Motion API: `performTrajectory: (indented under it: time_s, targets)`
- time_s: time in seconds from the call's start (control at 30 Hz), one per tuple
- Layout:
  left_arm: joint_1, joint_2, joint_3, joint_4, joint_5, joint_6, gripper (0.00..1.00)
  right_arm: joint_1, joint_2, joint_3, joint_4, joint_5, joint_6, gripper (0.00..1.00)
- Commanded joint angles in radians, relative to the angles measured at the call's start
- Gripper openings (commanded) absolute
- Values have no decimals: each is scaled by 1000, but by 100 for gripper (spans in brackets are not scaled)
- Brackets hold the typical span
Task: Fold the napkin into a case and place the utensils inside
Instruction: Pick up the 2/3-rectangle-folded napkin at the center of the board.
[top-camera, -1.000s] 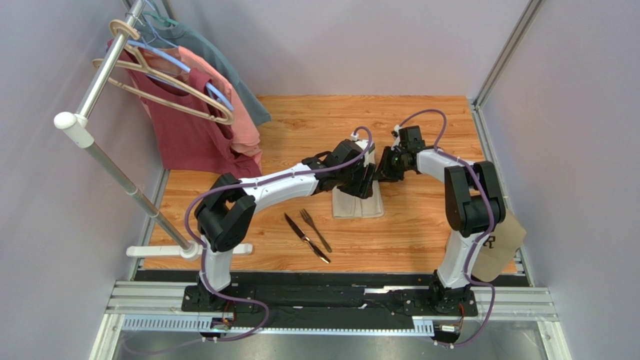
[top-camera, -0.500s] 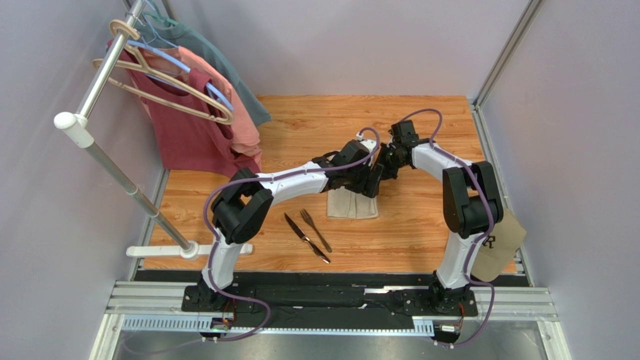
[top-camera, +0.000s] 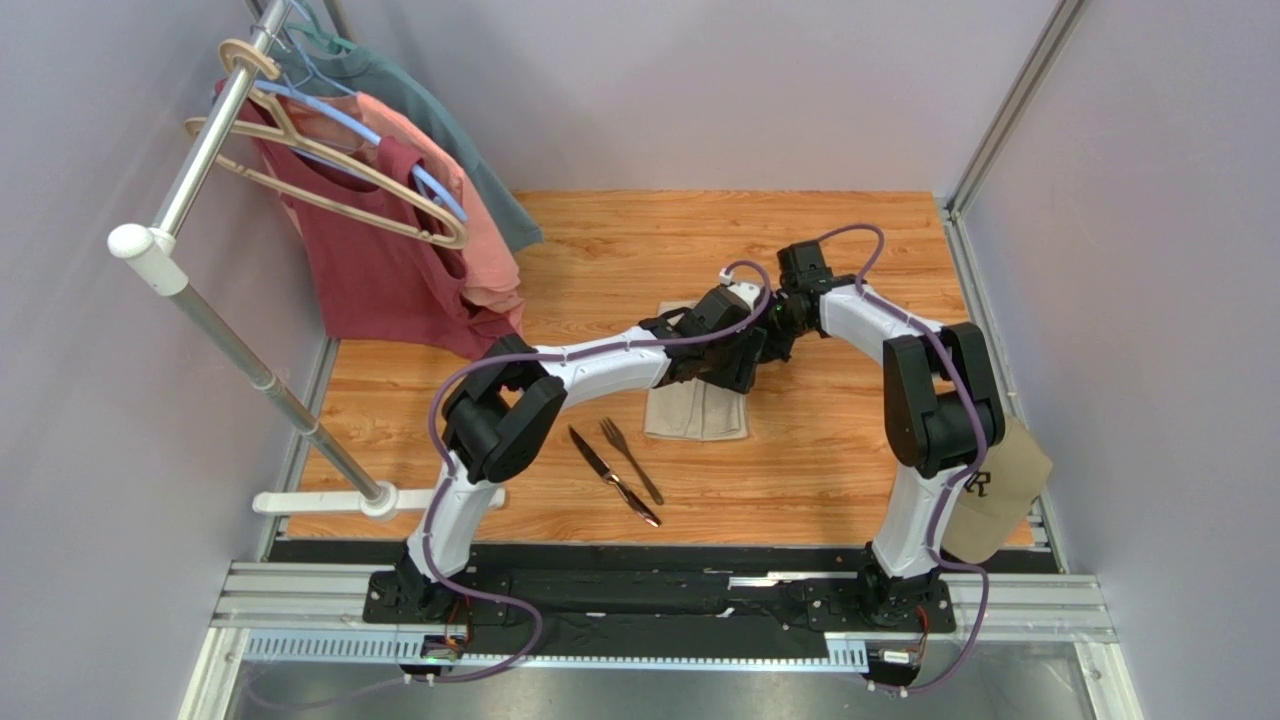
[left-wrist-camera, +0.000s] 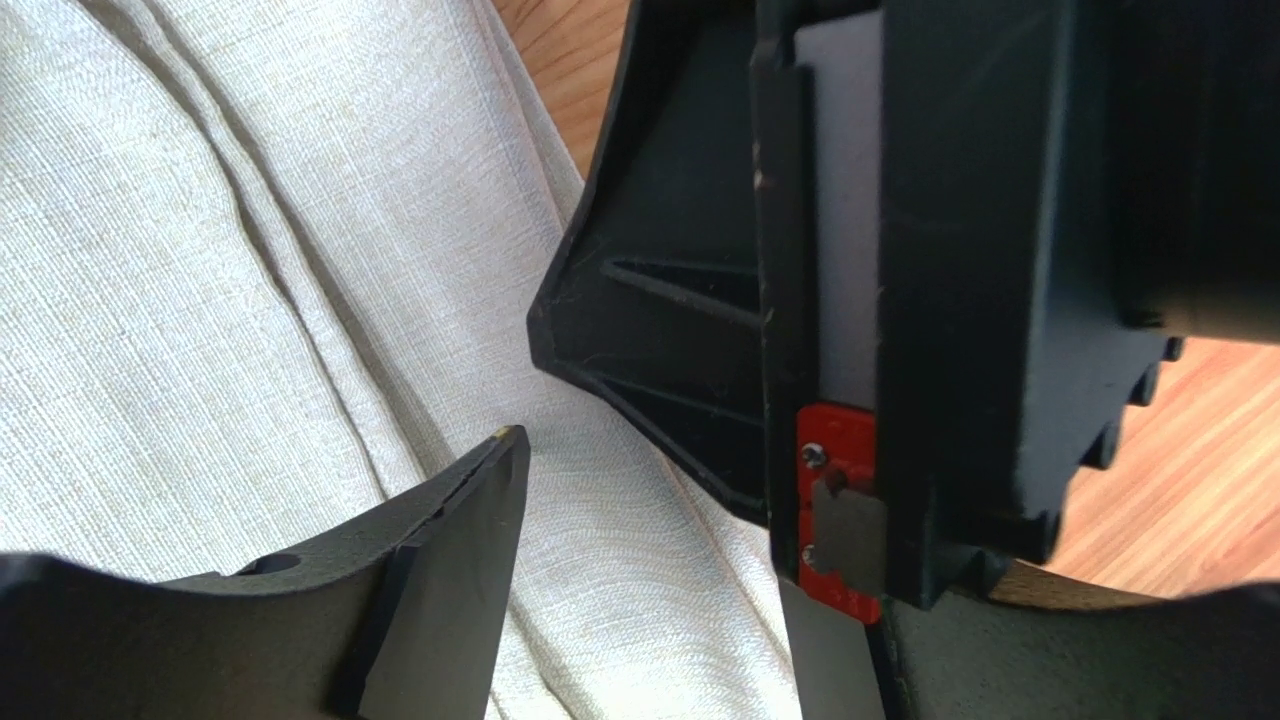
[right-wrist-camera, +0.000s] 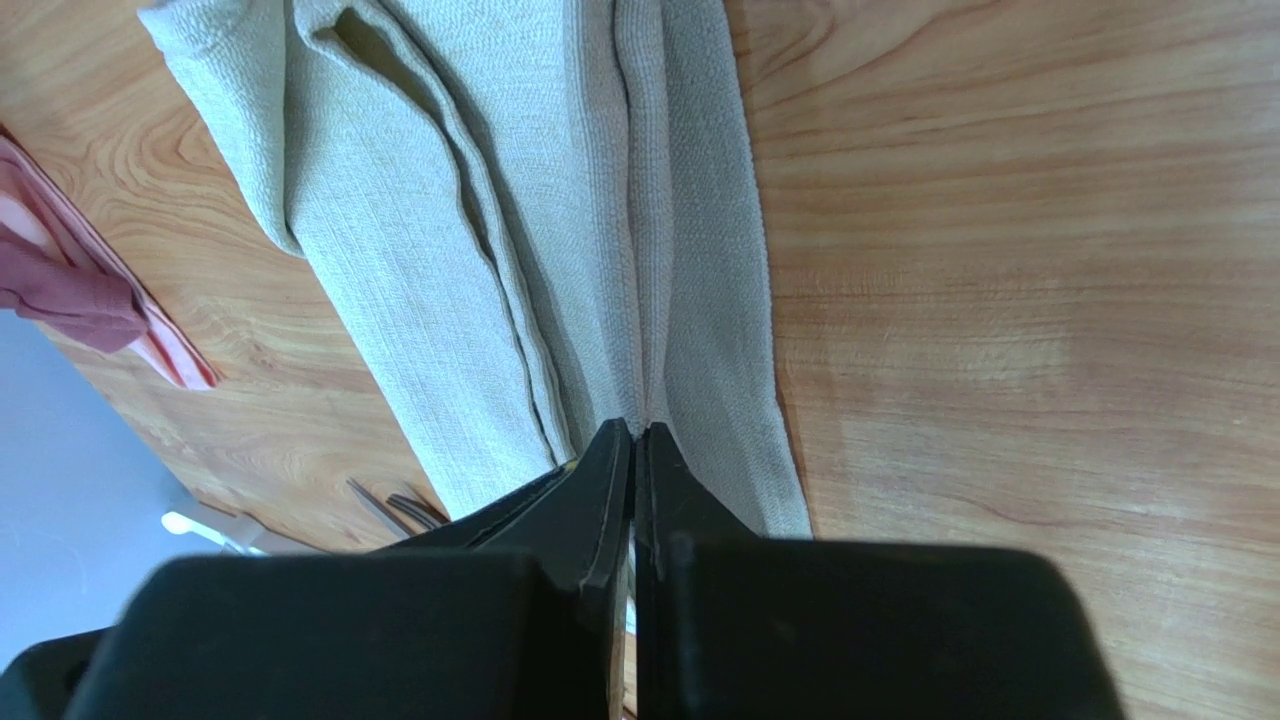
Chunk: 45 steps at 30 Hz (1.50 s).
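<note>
The beige napkin (top-camera: 694, 416) lies on the wooden table (top-camera: 842, 465), folded into a narrow strip with long creases. My left gripper (top-camera: 744, 365) hovers open over the middle of its right side; cloth (left-wrist-camera: 226, 300) shows between the spread fingers (left-wrist-camera: 661, 578), and nothing is gripped. My right gripper (top-camera: 771, 338) is right beside it, and its black body (left-wrist-camera: 932, 300) fills the left wrist view. Its jaws (right-wrist-camera: 633, 435) are shut, with a raised hem of the napkin (right-wrist-camera: 451, 225) running in between the tips. The dark fork (top-camera: 633, 459) and knife (top-camera: 613, 477) lie side by side, near-left of the napkin.
A clothes rack (top-camera: 226, 330) stands at the left with a red shirt (top-camera: 376, 263) and a pink shirt (top-camera: 481, 248) on hangers. A tan cap (top-camera: 999, 488) hangs off the table's right edge beside the right arm. Grey walls close in the table.
The left arm has lowered its gripper at the napkin's right side. The right gripper has shut there. The napkin has shifted slightly left and nearer.
</note>
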<state>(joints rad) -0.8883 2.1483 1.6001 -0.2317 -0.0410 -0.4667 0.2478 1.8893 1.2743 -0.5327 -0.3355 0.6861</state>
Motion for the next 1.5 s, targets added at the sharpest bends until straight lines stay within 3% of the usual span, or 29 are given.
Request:
performTrajectory:
  time_s: [0.0,0.1,0.2,0.23,0.33,0.37,0.47,0.53,0.73,0.93,1.27,1.47]
  targets:
    - [11,15,44,0,-74,-7,66,5,-67,8,5,-20,18,0]
    - [11,30,63,-18,-83,-10,56,2,-70,-3,20,-49,18,0]
    - [12,42,83,-38,-91,-19,40,-10,-73,-16,46,-82,13,1]
    - [12,50,86,-43,-89,-20,31,-19,-75,-19,53,-103,13,2]
    - [14,48,93,-54,-89,-18,17,-45,-81,-27,66,-126,-5,18]
    - [14,45,92,-58,-91,-20,15,-56,-88,-39,72,-128,-29,31]
    - [22,39,80,-64,-89,-23,9,-94,-96,-50,73,-131,-74,48]
    - [31,36,77,-70,-82,-29,5,-108,-99,-58,71,-120,-91,50]
    - [49,24,52,-54,-11,-61,0,-104,-41,-75,138,-181,-132,51]
    - [57,-13,21,-46,33,-67,0,-111,-4,-87,244,-226,-143,70]
    - [61,5,26,-32,67,-67,0,-96,102,-30,260,-260,-155,71]
    - [61,-5,12,-24,69,-56,0,-84,137,-36,301,-260,-112,65]
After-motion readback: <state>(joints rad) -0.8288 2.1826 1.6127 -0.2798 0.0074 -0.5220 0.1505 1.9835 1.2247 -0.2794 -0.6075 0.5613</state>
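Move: The right hand's shut fingers already hold the raised fold near the napkin's right edge; the napkin's middle lies about 7 cm to its left, 3 cm back and 2 cm below. The open left hand hovers by that fold slightly nearer the base, with the napkin's middle about 6 cm to its left, level ahead and 2 cm below. From the left hand the fork lies some 15 cm left and 12 cm back, the knife 18 cm left and 14 cm back. The left fingers close and pinch the raised fold beside the right gripper, the left hand going about 2 cm left and sinking as much. Once they are nearly shut, the right fingers let go, back off some 3 cm to the right while rising slightly, then come back left, forward and down, open, tipping about 15 degrees, to straddle the right edge. ##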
